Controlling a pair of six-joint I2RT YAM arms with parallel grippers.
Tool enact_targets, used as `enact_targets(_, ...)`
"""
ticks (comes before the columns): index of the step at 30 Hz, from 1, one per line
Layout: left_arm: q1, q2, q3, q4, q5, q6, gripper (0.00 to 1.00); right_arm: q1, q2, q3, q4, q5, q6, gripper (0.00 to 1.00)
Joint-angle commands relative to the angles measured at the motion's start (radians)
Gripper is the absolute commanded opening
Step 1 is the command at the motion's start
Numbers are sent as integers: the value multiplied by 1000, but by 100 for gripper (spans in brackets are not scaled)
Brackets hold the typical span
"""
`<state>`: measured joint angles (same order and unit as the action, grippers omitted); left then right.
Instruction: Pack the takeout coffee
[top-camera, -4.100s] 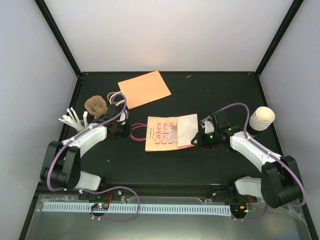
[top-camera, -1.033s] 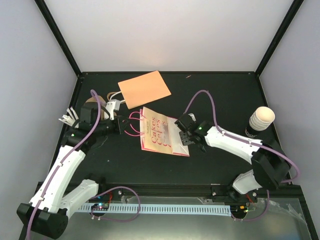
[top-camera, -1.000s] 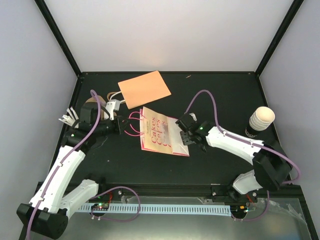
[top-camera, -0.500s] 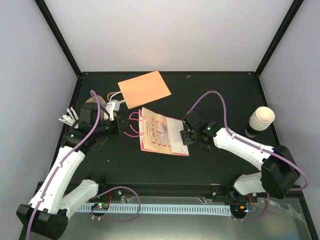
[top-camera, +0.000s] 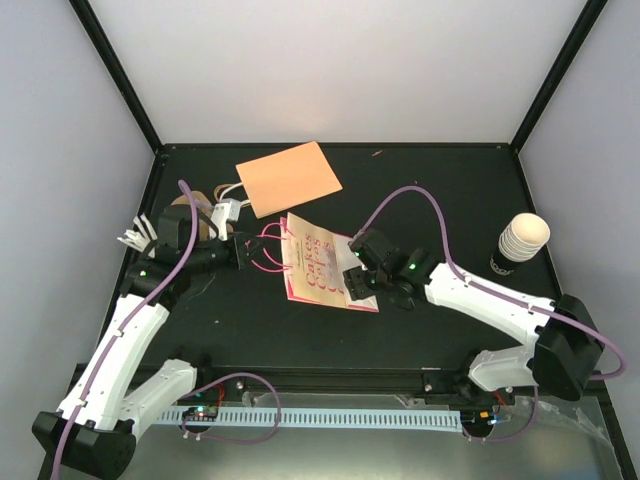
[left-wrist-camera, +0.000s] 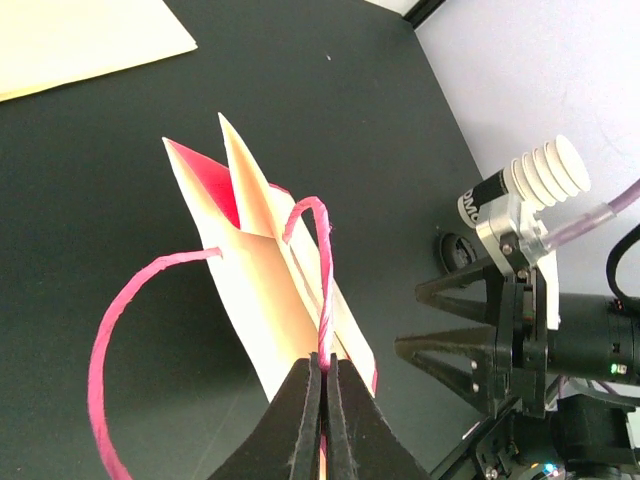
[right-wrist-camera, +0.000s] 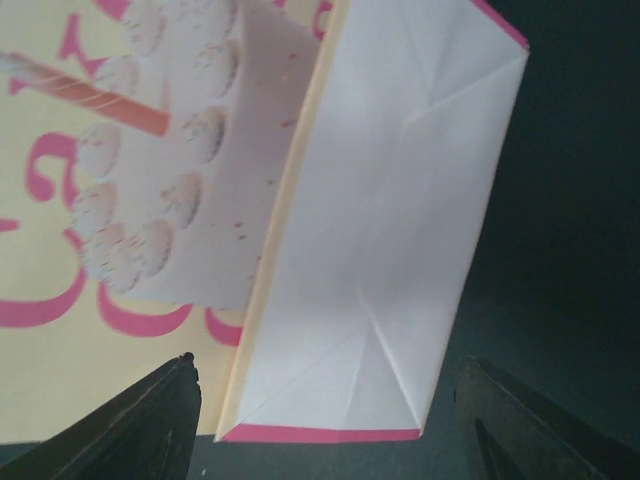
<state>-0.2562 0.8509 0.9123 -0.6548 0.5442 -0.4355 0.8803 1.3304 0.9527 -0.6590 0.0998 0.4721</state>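
The takeout coffee (top-camera: 522, 238), a cream ribbed cup with a dark lower part, stands by the table's right edge, apart from both grippers; the left wrist view shows the cup (left-wrist-camera: 540, 172) far off. A cream paper bag (top-camera: 318, 265) with pink lettering lies mid-table with its handle end lifted. My left gripper (top-camera: 243, 254) is shut on one of its pink handles (left-wrist-camera: 322, 270), pinched between the jaws (left-wrist-camera: 322, 372). My right gripper (top-camera: 356, 276) hovers open over the bag's folded bottom end (right-wrist-camera: 390, 200), one finger on each side, holding nothing (right-wrist-camera: 335, 425).
An orange flat sheet (top-camera: 288, 177) lies at the back left. A brown pulp carrier (top-camera: 193, 208) and a bundle of white sticks (top-camera: 135, 237) sit at the left, partly behind my left arm. Black frame posts rise at the table's corners.
My right gripper has shifted a little left, further over the bag's bottom end. My left gripper keeps its hold on the handle, and the bag has barely moved.
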Motion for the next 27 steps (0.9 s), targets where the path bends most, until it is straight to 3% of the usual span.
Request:
enact_targets(1, 8, -5, 40, 39, 34, -21, 2, 47, -17, -15, -2, 4, 33, 73)
enact_targets(10, 8, -3, 42, 42, 42, -28, 2, 117, 56, 10, -8, 40, 61, 74)
enact_targets(18, 8, -2, 36, 37, 41, -28, 2, 118, 155, 0, -23, 106, 77, 74)
enact_targets(27, 8, 2, 35, 35, 34, -20, 2, 118, 160, 3, -59, 188, 111, 74)
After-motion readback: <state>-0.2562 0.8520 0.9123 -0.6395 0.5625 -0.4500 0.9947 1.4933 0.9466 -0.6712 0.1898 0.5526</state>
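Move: The cake bag's white bottom flap has its middle some 3 cm ahead of the right hand, neither left nor right, and about 7 cm below. The flat brown bag lies about 21 cm ahead and 14 cm left of the right hand, 11 cm down; the cup stack is about 3 cm ahead and 29 cm right, 5 cm lower. From the left hand, the flap is about 20 cm right, level fore and aft and 21 cm down. Over the near end of the cake bag's white bottom flap, the right hand first slides back and left by 2 to 3 cm, then sinks about 5 cm with open fingers towards the flap, its fingers tipping some 10 degrees nearer to straight down to straddle it. The left hand stays put, still pinching the pink handle. ##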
